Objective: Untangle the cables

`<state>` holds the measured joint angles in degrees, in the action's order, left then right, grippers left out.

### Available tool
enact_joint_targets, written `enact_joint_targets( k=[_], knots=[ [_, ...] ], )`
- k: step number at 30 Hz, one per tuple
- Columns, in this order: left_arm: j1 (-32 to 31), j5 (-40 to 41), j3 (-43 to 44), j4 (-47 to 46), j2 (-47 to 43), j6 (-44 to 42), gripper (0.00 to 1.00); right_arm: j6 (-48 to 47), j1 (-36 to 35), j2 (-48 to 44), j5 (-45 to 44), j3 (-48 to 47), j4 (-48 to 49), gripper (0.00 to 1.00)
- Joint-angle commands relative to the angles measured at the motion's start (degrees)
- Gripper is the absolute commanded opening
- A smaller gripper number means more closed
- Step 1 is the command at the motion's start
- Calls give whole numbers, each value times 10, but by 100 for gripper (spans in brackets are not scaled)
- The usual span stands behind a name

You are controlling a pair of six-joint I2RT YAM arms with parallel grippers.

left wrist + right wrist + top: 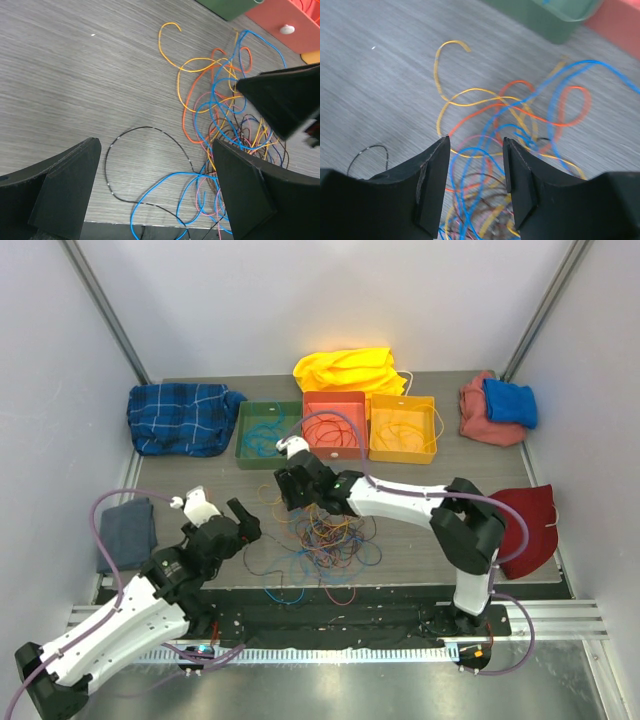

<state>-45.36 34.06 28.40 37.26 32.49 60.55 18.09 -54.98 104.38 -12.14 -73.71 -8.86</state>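
The cables (322, 538) lie in a loose tangle of blue, orange, yellow, pink and dark strands on the table's near middle. My left gripper (245, 522) hovers at the tangle's left edge, wide open. Between its fingers (70, 190) a black cable loop (150, 130) and a blue strand (165, 180) lie on the table, ungripped. My right gripper (288, 492) is over the tangle's upper left, jaws partly apart, holding nothing. In the right wrist view this gripper (476, 145) looks down on blue (470, 165), orange (485, 112) and yellow (445, 75) strands. The right arm's fingers (285, 100) show in the left wrist view.
Behind the tangle stand a green bin (243, 435), a coral bin (334, 396) and a yellow bin (403, 400), each holding wires. Cloths lie around: blue plaid (180, 415), yellow (345, 368), pink (478, 415), blue (510, 402), dark red (530, 525), grey (127, 530).
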Motion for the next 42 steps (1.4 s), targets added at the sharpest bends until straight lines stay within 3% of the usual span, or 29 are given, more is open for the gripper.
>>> enact_joint_targets(
  k=[1, 27, 42],
  knots=[
    [0, 31, 18, 33, -27, 18, 100, 14, -5, 24, 50, -28, 34, 54],
    [0, 9, 4, 30, -32, 16, 100, -168, -41, 210, -233, -212, -55, 54],
    [0, 13, 6, 46, -43, 20, 100, -185, -23, 281, -235, -297, -63, 51]
  ],
)
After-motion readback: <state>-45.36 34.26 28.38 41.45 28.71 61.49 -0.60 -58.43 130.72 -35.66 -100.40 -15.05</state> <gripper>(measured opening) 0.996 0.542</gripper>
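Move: The yellow cable's loose curled end lies about 5 cm ahead of the half-open right hand, 4 cm to its left and roughly 9 cm below. The green bin's middle is some 17 cm ahead and 4 cm left, the red bin's about 17 cm ahead and 10 cm right, and the main tangle about 4 cm back and 10 cm right. From the left hand, the yellow end lies around 13 cm ahead, 3 cm right and 11 cm down. The right hand first sinks about 7 cm towards the table with a slight shift left, then sweeps forward towards the green bin, some 7 cm onward in all, lifting again by about 2 cm as it goes. On the way the wrist rolls some 30 degrees, left side dropping, so the fingers swing round to point more forward, and the fingers stay half open with the yellow strand coming between their tips, dragging it forward. ##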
